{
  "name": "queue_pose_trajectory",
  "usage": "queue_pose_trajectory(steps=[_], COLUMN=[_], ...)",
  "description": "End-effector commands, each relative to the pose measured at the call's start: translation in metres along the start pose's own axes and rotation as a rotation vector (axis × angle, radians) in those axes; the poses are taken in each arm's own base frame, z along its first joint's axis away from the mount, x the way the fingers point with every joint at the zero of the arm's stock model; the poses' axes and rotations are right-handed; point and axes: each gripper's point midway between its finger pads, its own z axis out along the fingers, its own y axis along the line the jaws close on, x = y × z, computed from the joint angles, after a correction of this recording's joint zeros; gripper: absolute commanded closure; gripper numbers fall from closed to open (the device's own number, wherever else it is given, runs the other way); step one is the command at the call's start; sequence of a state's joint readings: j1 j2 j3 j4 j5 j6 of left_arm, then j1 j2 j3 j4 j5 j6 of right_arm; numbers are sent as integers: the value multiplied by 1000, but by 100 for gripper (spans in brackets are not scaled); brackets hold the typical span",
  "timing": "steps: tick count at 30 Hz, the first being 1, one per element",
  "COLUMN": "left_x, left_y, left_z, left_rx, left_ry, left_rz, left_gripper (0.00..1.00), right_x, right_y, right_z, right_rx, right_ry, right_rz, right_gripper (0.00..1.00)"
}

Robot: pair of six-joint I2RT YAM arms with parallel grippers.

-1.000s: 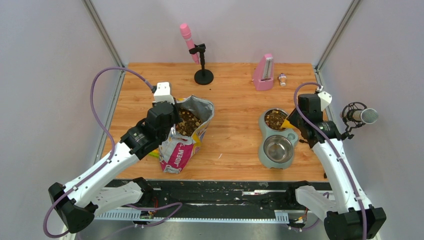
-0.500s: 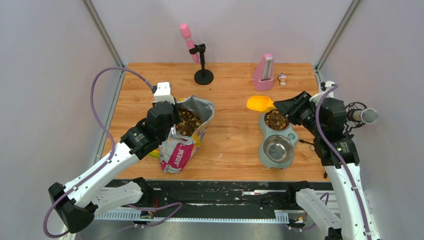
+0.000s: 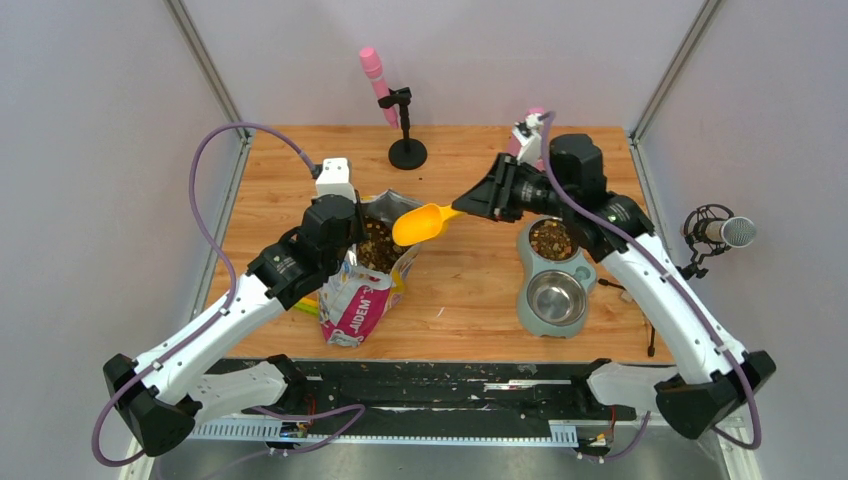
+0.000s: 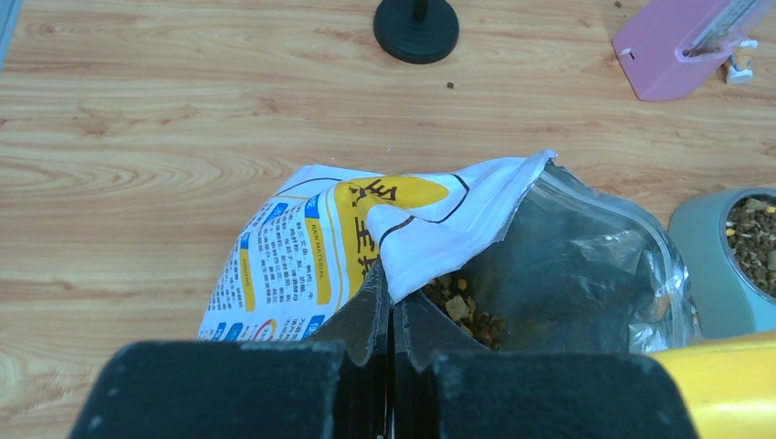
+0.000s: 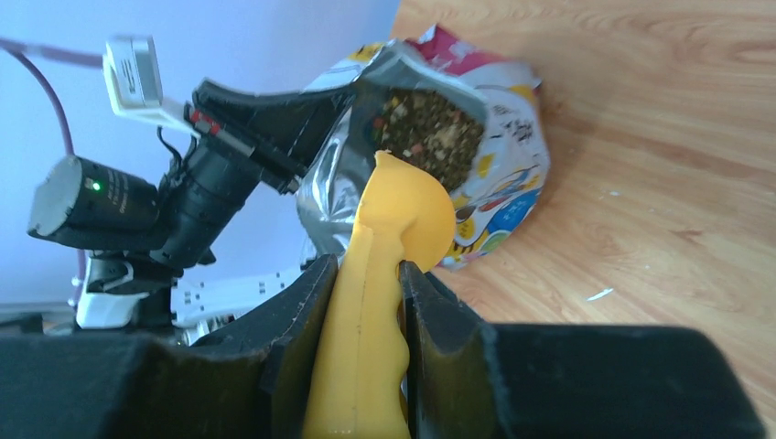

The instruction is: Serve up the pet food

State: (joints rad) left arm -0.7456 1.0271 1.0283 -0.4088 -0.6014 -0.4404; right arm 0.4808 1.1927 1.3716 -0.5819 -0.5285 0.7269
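Note:
The pet food (image 3: 377, 243) fills the open printed bag (image 3: 352, 300) left of centre, and more pet food (image 3: 551, 240) lies in the far cup of the grey double bowl (image 3: 524, 300). My left gripper (image 4: 392, 293) is shut on the bag's left rim and holds the mouth open over the kibble (image 4: 467, 306). My right gripper (image 3: 470, 205) is shut on the handle of a yellow scoop (image 3: 422, 224). The scoop's head hangs just above the right side of the bag's mouth. In the right wrist view the scoop (image 5: 393, 219) points at the kibble (image 5: 430, 128). No kibble shows in the scoop.
The near steel cup (image 3: 556, 297) of the double bowl holds nothing. A pink microphone on a black stand (image 3: 405, 150) stands at the back. A pink metronome (image 3: 527, 135) is partly hidden behind my right arm. Another microphone (image 3: 722, 232) juts in at the right edge.
My right arm has swung left from the double bowl, carrying the yellow scoop across the table to the bag's mouth. The left arm and the bag have barely moved.

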Motion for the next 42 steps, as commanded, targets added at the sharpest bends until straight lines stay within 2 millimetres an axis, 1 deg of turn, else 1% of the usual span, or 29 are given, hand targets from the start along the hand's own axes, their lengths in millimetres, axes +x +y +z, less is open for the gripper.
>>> queue_pose_trajectory(steps=[1, 2, 4, 5, 7, 8, 12, 14, 19, 22, 24, 28, 32, 36, 38, 39, 40, 42], left_x=[-39, -38, -36, -36, -35, -34, -32, -32, -30, -29, -27, -27, -25, -25, -25, -25, -24, -23], left_y=[-16, -16, -17, -17, -16, -16, -13, -11, -9, -11, -10, -7, -9, -13, -14, -14, -15, -17], left_z=[-9, -9, -9, -10, -11, -11, -14, -15, -16, -15, -13, -12, -9, -7, -5, -5, -4, -2], left_rx=[64, 67, 78, 82, 85, 85, 85, 81, 80, 84, 77, 50, 56, 60, 59, 59, 59, 63], left_ry=[-90, -87, -82, -82, -85, -84, -90, -94, -94, -91, -89, -94, -89, -81, -76, -74, -69, -64], left_rz=[-75, -74, -73, -74, -76, -76, -76, -81, -88, -92, -94, -115, -118, -118, -116, -115, -113, -112], left_gripper=[100, 100, 100, 100, 100, 100, 100, 100, 100, 100, 100, 100, 100, 100, 100, 100, 100, 100], right_x=[-8, 1, 7, 9, 21, 24, 31, 40, 61, 83, 95, 109, 118, 115, 112, 113, 110, 110], right_y=[11, 2, -18, -22, -34, -46, -67, -75, -98, -106, -106, -107, -86, -74, -71, -72, -66, -62], right_z=[22, 31, 45, 50, 63, 71, 84, 93, 122, 138, 148, 157, 161, 162, 158, 157, 156, 153], right_rx=[105, 168, 303, 352, 449, 528, 729, 763, 779, 734, 683, 618, 447, 293, 231, 205, 162, 115], right_ry=[-14, 29, 71, 84, 145, 161, 182, 215, 283, 347, 374, 385, 380, 329, 314, 313, 300, 298], right_rz=[-145, -153, -177, -199, -250, -284, -403, -417, -396, -362, -342, -295, -235, -151, -95, -74, -64, -36], right_gripper=[100, 100, 100, 100, 100, 100, 100, 100, 100, 100, 100, 100, 100, 100, 100, 100, 100, 100])
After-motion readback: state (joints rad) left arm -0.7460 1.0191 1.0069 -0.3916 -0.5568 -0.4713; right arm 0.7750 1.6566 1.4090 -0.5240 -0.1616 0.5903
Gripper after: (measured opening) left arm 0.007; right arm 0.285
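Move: The pet food in the open bag lies about 19 cm left of the right hand, 2 cm ahead and some 22 cm below, with the held scoop already reaching towards the mouth. The rim pinched by the left fingers is around 22 cm left, 5 cm ahead and 8 cm below. The filled bowl sits 15 cm right and 6 cm ahead, the empty bowl 17 cm right and 9 cm back, both 31 cm down. From the left hand the food is some 6 cm right, 3 cm back and 14 cm below. The yellow scoop, still gripped by its handle, is taken left over the bag's mouth and then down into the bag, the right hand sinking about 17 cm while going some 9 cm left and a little forward. Its fingers first tip some 45 degrees steeper, then level back by nearly half as the hand keeps sinking. The left hand keeps its pinch on the rim and holds almost still. ##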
